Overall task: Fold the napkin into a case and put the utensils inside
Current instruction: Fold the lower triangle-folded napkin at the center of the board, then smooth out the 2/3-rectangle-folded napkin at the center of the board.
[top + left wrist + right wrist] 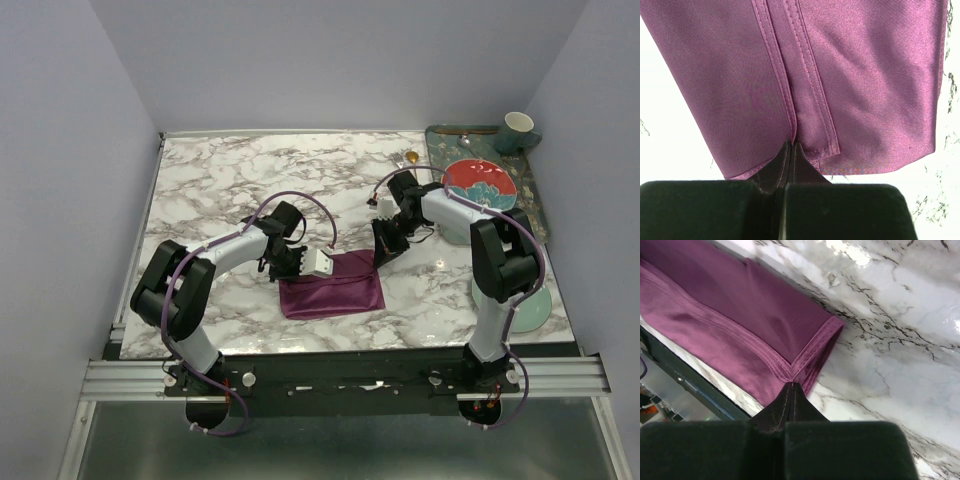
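The plum-purple napkin [332, 288] lies folded in layers as a wide rectangle near the table's front middle. My left gripper [292, 262] is at its far left edge. In the left wrist view the gripper [791, 145] is shut on the napkin's [850, 75] stitched hem. My right gripper [386, 246] is at the far right corner. In the right wrist view the gripper [792, 386] is shut on the hemmed corner of the napkin [740, 310]. A small gold spoon end [410, 158] lies at the back, near the tray. I cannot make out the silver fork.
A dark green tray [535, 195] at the back right holds a red patterned plate [480, 180] and a dark green cup [518, 125]. A pale green plate [535, 310] sits at the front right by the right arm's base. The table's front edge runs just below the napkin.
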`<move>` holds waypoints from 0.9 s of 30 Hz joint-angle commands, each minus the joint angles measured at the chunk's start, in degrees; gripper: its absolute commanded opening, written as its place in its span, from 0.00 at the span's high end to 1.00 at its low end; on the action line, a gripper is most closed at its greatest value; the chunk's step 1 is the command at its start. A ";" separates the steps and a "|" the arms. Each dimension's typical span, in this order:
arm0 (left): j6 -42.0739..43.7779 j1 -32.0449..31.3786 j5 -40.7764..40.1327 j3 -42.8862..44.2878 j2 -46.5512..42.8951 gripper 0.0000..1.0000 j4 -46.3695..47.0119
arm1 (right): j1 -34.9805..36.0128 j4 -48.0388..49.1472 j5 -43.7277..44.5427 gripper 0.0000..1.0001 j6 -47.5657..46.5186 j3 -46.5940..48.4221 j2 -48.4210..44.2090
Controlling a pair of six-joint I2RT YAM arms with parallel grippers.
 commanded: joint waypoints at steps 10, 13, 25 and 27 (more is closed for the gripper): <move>-0.64 -0.33 -0.33 -1.47 0.21 1.00 0.05 | 0.26 -2.29 0.85 0.83 -3.16 1.00 1.59; -0.64 -0.33 -0.16 -1.47 0.29 1.00 0.13 | -0.44 -3.09 2.08 0.70 -3.34 1.62 -1.14; -0.64 -0.33 0.20 -0.77 1.00 1.00 0.05 | -1.50 -3.00 1.65 0.64 0.34 6.98 3.68; -0.64 -0.24 0.20 -0.77 0.91 1.00 0.05 | -1.41 -3.09 0.95 0.65 0.52 6.98 4.21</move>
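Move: The right hand's closed tips are at the napkin's raised right-end hem. The middle of that right end lies about 3 cm back and 3 cm below them, neither left nor right. The napkin's middle is some 10 cm left and 5 cm back, the gold spoon's head about 24 cm ahead and 7 cm right. From the left hand, the right end is roughly 21 cm right, level fore-and-aft and in height. Right hand lowers the napkin's pinched hem about 2.5 cm, opens to release, then lifts 4 cm and goes forward. ##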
